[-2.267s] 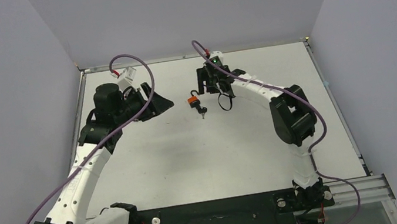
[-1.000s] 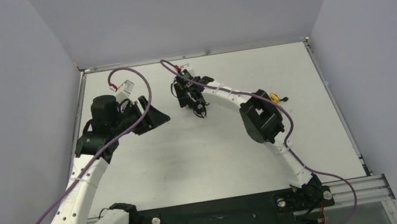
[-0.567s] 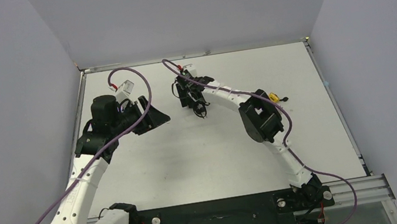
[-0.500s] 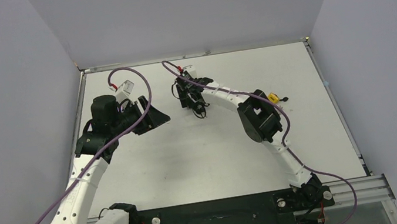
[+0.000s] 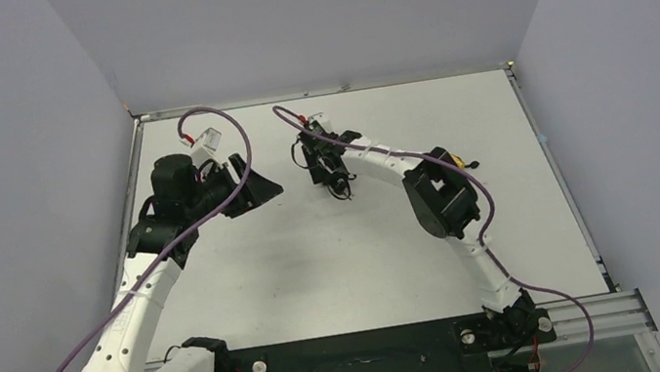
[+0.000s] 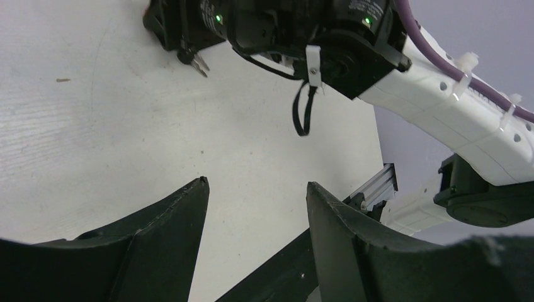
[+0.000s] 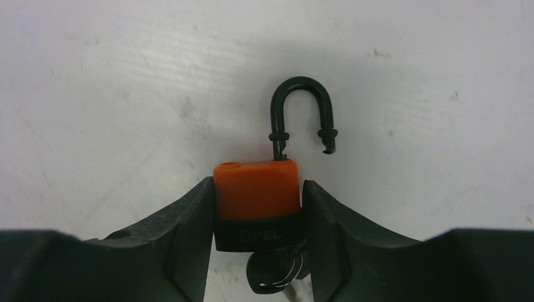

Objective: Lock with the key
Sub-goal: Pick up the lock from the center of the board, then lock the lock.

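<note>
In the right wrist view the padlock (image 7: 255,189), orange with a black base, lies on the white table. Its black shackle (image 7: 302,106) stands open, one end free. The key (image 7: 274,274) sits in the lock's base with a ring on it. My right gripper (image 7: 257,182) has one finger against each side of the lock body. In the top view that gripper (image 5: 329,171) points down at the table's far middle and hides the padlock. My left gripper (image 5: 262,188) hovers to its left, open and empty, with both fingertips (image 6: 200,189) apart over bare table.
A small yellow and black object (image 5: 459,164) lies on the table behind my right arm's elbow. A black cable loop (image 6: 302,116) hangs from the right wrist. The aluminium rail (image 5: 601,308) runs along the near edge, and grey walls enclose the table.
My right arm has swung left over the padlock, and its jaws have narrowed onto the lock body within the last half second. The left arm has barely shifted.
</note>
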`<action>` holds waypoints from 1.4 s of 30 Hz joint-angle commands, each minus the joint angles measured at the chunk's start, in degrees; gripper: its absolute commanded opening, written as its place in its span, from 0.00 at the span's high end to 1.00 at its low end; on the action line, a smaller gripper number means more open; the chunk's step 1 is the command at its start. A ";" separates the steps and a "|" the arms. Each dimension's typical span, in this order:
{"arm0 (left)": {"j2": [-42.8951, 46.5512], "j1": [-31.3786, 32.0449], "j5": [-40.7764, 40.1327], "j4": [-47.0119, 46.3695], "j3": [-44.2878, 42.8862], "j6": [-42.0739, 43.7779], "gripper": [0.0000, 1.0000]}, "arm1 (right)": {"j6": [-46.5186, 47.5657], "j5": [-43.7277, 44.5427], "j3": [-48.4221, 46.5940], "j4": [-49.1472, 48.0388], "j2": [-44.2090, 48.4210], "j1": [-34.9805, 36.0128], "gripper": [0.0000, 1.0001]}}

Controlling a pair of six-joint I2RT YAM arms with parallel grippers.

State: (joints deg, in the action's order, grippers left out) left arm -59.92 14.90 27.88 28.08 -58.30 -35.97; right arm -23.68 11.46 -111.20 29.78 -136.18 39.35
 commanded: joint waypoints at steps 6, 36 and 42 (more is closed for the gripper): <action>-1.33 2.04 -0.06 -13.21 -5.31 1.34 0.44 | 2.77 -16.21 18.83 -2.15 32.26 -4.05 1.00; -10.83 12.66 38.97 -16.93 -26.42 13.50 0.48 | -1.08 -55.84 39.89 -8.12 82.85 -3.05 1.00; -11.41 15.04 39.83 -16.89 -26.13 13.03 0.50 | -1.38 -56.26 38.27 -8.16 82.77 -1.84 1.00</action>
State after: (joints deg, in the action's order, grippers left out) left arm -71.37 28.45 65.21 12.45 -83.72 -22.96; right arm -24.40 -43.03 -69.54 26.22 -53.76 36.69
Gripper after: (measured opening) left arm 0.512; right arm 0.443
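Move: The right hand already grips the orange lock between its pads, at board level. It is bound for the space before the left gripper, which stands about 18 cm back, 10 cm left and 24 cm higher. The lock's keys trail some 4 cm back and 3 cm right of the right hand; the yellow lock lies about 33 cm right and 3 cm back. From the left hand, the orange lock is roughly 18 cm ahead, 10 cm right and 24 cm down. Up and back in one quick sweep, some 35 cm up and 30 cm back, drifting slightly right, the right hand carries the orange lock off the board, keeping its grip and swinging its fingers from steeply down to nearly level, pointing left. The left hand, open and empty, rises about 18 cm, also shifting right and back, and turns to point level to the right, facing the lock. ##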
